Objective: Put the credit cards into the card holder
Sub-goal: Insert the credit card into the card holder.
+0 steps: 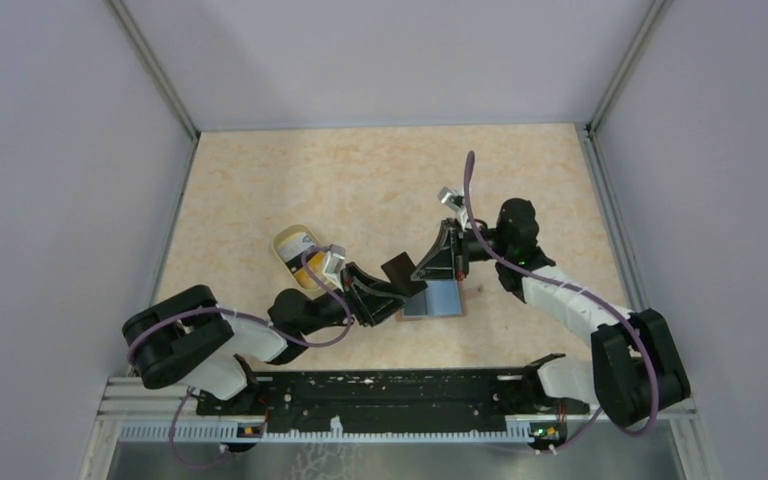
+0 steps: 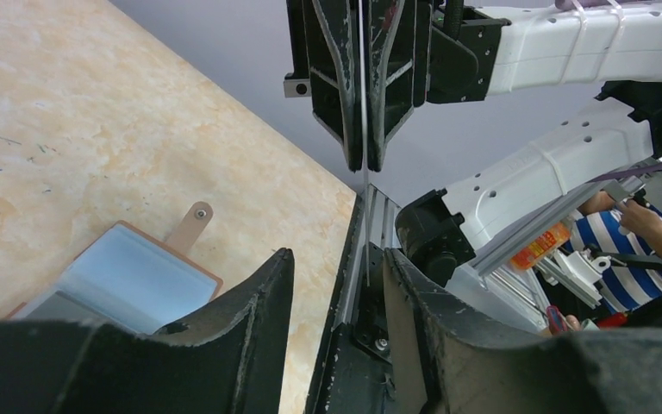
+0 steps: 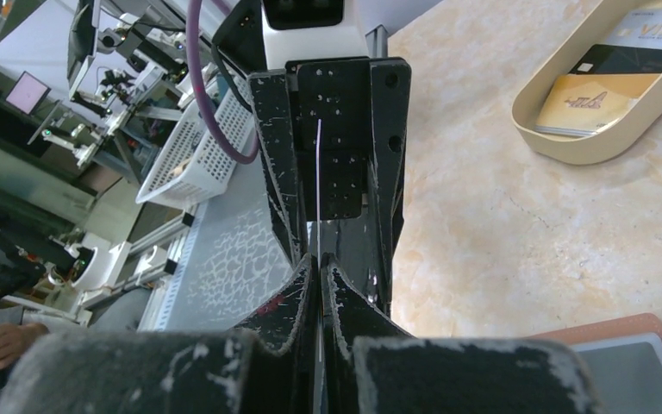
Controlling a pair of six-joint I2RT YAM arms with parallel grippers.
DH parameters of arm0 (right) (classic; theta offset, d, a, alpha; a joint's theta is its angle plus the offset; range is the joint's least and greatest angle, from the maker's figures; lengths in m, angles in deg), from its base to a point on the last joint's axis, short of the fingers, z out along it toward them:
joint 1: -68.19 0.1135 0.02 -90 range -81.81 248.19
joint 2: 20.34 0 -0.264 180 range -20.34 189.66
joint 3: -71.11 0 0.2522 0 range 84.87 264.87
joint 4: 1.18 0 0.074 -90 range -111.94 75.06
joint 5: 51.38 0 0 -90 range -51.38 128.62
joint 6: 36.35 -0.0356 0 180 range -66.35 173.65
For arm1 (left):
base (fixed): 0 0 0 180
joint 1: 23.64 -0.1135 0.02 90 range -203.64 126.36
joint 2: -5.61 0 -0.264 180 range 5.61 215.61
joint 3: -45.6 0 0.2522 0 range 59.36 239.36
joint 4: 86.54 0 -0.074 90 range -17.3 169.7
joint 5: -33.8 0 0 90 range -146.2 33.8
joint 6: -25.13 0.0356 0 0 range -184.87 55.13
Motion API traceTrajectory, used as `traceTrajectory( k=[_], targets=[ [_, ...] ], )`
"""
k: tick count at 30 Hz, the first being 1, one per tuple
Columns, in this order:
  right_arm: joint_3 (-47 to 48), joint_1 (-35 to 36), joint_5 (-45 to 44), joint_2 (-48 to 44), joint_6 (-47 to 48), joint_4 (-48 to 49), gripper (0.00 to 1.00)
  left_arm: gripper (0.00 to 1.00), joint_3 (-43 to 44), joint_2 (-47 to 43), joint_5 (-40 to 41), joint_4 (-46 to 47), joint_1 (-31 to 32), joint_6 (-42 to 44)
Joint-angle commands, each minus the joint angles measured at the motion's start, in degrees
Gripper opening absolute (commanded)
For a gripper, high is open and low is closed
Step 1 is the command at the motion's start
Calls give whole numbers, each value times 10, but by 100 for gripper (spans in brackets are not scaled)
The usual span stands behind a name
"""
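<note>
The card holder point(image 1: 438, 300) lies open on the table, light blue lining up, reddish-brown rim showing point(image 2: 129, 276) point(image 3: 629, 362). My right gripper point(image 1: 428, 268) point(image 3: 319, 259) is shut on one credit card point(image 1: 398, 270), held upright just left of and above the holder. That card shows edge-on as a thin line point(image 2: 366, 185) point(image 3: 318, 172). My left gripper point(image 1: 390, 292) point(image 2: 338, 254) faces the right one, jaws open with the card's free edge in the gap, touching neither finger. More credit cards point(image 3: 586, 103) lie in a yellowish tray.
The translucent yellowish tray point(image 1: 282, 245) point(image 3: 569, 147) stands left of the grippers, holding an orange-yellow card and a dark card point(image 3: 646, 34). The holder's strap tab point(image 2: 191, 224) sticks out on the table. The rail point(image 1: 380, 400) runs along the near edge.
</note>
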Motion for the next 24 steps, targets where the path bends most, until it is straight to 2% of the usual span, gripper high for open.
traceTrajectory(
  k=[1,2,5,6,7,8,9,11,12,13,15,16,18,22,24],
  targets=[
    [12,12,-4,1,49,-26,0,47,12,-7,11,151,4,-2],
    [13,13,-4,1,52,-28,0,42,13,-9,10,150,5,0],
    [15,16,1,-1,64,-37,0,6,21,-6,3,150,4,4],
    [18,17,6,-2,75,-44,0,0,23,-3,1,150,4,4],
    [22,16,12,-4,91,-59,1,0,21,0,3,150,4,0],
    [30,17,19,-7,118,-82,9,0,19,3,3,150,4,-1],
    [40,16,22,-10,152,-117,22,0,16,5,1,148,4,0],
    [90,12,22,-15,282,-260,45,0,10,-2,-21,122,4,11],
    [123,8,17,-14,371,-404,53,0,12,-11,-46,89,3,21],
    [157,3,7,-13,465,-508,59,0,18,-27,-71,38,0,27],
    [198,-1,-17,-6,579,-628,63,0,42,-61,-126,-114,-4,53],
    [211,-4,-23,-2,615,-666,63,0,55,-80,-145,-212,-4,69],
    [227,-5,-27,6,663,-713,63,0,75,-112,-166,-324,-5,103],
    [237,-5,-10,17,705,-760,62,0,118,-154,-169,-484,-6,165],
    [240,-5,0,19,717,-773,60,0,134,-163,-168,-529,-10,180]
  ],
)
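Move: The black card is held flat-on in the closed right fingers, its middle about 3 cm left of that hand and 1 cm farther out. The same middle lies some 4 cm ahead of the left hand and 2 cm above, its near corner between that hand's half-open fingers. The open card holder lies on the table about 18 cm below the left hand, 5 cm ahead and 7 cm right; the card tray is 15 cm ahead and 26 cm left. The black card's near corner is pinched as the left fingers shut on it; the right hand, still gripping, sinks about 1 cm, then opens wide and rolls some 20 degrees, bobbing up and down again. With the card now its own, the left hand draws back about 2.5 cm and slightly right, its fingertips dipping and swinging clockwise, toward the robot. ##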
